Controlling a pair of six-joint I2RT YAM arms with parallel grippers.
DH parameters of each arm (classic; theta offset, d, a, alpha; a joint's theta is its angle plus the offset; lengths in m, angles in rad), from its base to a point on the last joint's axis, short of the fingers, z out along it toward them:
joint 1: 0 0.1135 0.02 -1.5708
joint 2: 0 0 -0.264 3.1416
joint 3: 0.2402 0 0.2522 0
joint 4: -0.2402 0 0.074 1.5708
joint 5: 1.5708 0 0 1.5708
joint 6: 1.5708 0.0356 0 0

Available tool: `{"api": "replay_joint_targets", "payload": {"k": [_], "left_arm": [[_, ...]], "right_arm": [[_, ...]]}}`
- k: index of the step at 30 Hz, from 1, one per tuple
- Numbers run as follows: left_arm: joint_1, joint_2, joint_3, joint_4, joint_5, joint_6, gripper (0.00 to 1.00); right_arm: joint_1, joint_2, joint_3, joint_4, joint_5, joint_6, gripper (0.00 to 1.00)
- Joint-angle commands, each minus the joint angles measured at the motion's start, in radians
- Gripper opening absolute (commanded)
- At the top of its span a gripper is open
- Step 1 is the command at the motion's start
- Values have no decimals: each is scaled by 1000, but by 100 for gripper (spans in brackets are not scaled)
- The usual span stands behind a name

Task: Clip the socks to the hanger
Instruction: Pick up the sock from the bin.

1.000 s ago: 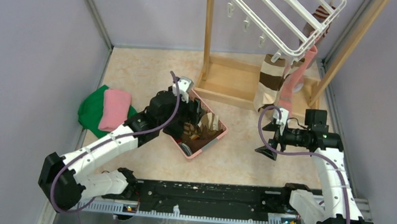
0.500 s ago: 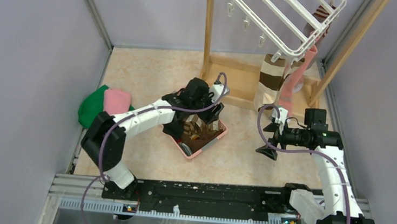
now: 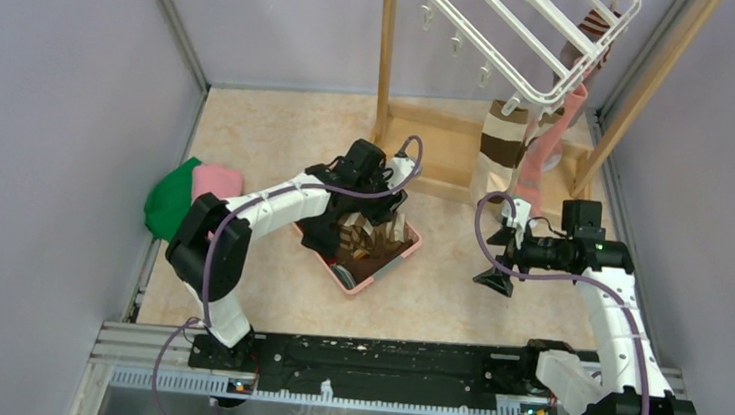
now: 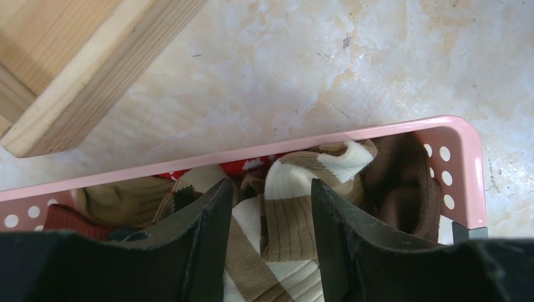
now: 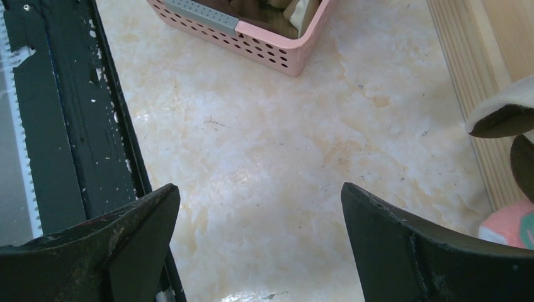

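The white hanger (image 3: pixel 519 30) hangs at the top, with a brown/cream striped sock (image 3: pixel 497 149) and a pink sock (image 3: pixel 549 148) clipped under it. More socks lie in the pink basket (image 3: pixel 377 281). My left gripper (image 3: pixel 375 218) reaches down into the basket (image 4: pixel 252 154). In the left wrist view its jaws (image 4: pixel 269 189) are closing around a fold of a brown/cream striped sock (image 4: pixel 289 214). My right gripper (image 3: pixel 492 264) hovers wide open over bare floor right of the basket, nothing between its fingers (image 5: pixel 258 195).
The wooden stand (image 3: pixel 428 163) rises behind the basket, its base beam (image 4: pixel 75 75) close to the left gripper. Folded green and pink cloths (image 3: pixel 194 197) lie at the left wall. A black rail (image 3: pixel 380 359) runs along the near edge.
The left arm lowered into the socks and narrowed its jaws. The right arm has stayed put.
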Motion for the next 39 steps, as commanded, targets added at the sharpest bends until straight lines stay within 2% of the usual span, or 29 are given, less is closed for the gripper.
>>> {"api": "replay_joint_targets", "payload": {"k": [1, 3, 10, 11, 15, 22, 28, 30, 34, 39], "left_arm": [[5, 7, 39, -3, 41, 12, 53], [4, 5, 39, -4, 57, 9, 45], [5, -36, 22, 20, 117, -19, 2], [4, -46, 19, 23, 109, -23, 0], [4, -115, -27, 65, 84, -34, 0], [3, -304, -152, 243, 104, -63, 0], [4, -430, -207, 347, 188, -113, 0], [4, -471, -232, 402, 241, -138, 0], [4, -523, -273, 494, 337, -185, 0], [3, -527, -288, 552, 402, -235, 0]], "right_arm": [[7, 0, 41, -2, -8, -15, 99], [7, -4, 41, -1, -7, -14, 98], [7, -15, 44, -3, -9, -11, 99], [7, -16, 44, -4, -11, -11, 99], [7, -22, 46, -7, -17, -11, 99], [7, -23, 47, -13, -26, -13, 99], [7, -23, 48, -25, -64, -32, 98], [8, -24, 49, -65, -121, -112, 98], [16, -12, 60, -189, -252, -378, 98], [49, 32, 172, -186, -270, -436, 98]]}}
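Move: The striped brown-and-white sock's fold lies practically at the left hand, between its open fingers, about 1 cm back, 1 cm to the right and 1 cm down. A plain brown sock is some 5 cm back and 4 cm right of that hand; the wooden tray's middle is about 11 cm ahead, 16 cm right and 10 cm lower. From the right hand, the striped sock lies roughly 10 cm ahead, 19 cm left and 6 cm down. The left fingers, half open around the striped sock's fold, shut and pinch it while the hand eases a centimetre or so back and right; the hand then lifts it about 17 cm, drawing back some 6 cm as the wrist swings the fingers up towards level, pointing right. Late on, the open right hand shifts about 3 cm back, left and up, turning slightly counter-clockwise. ##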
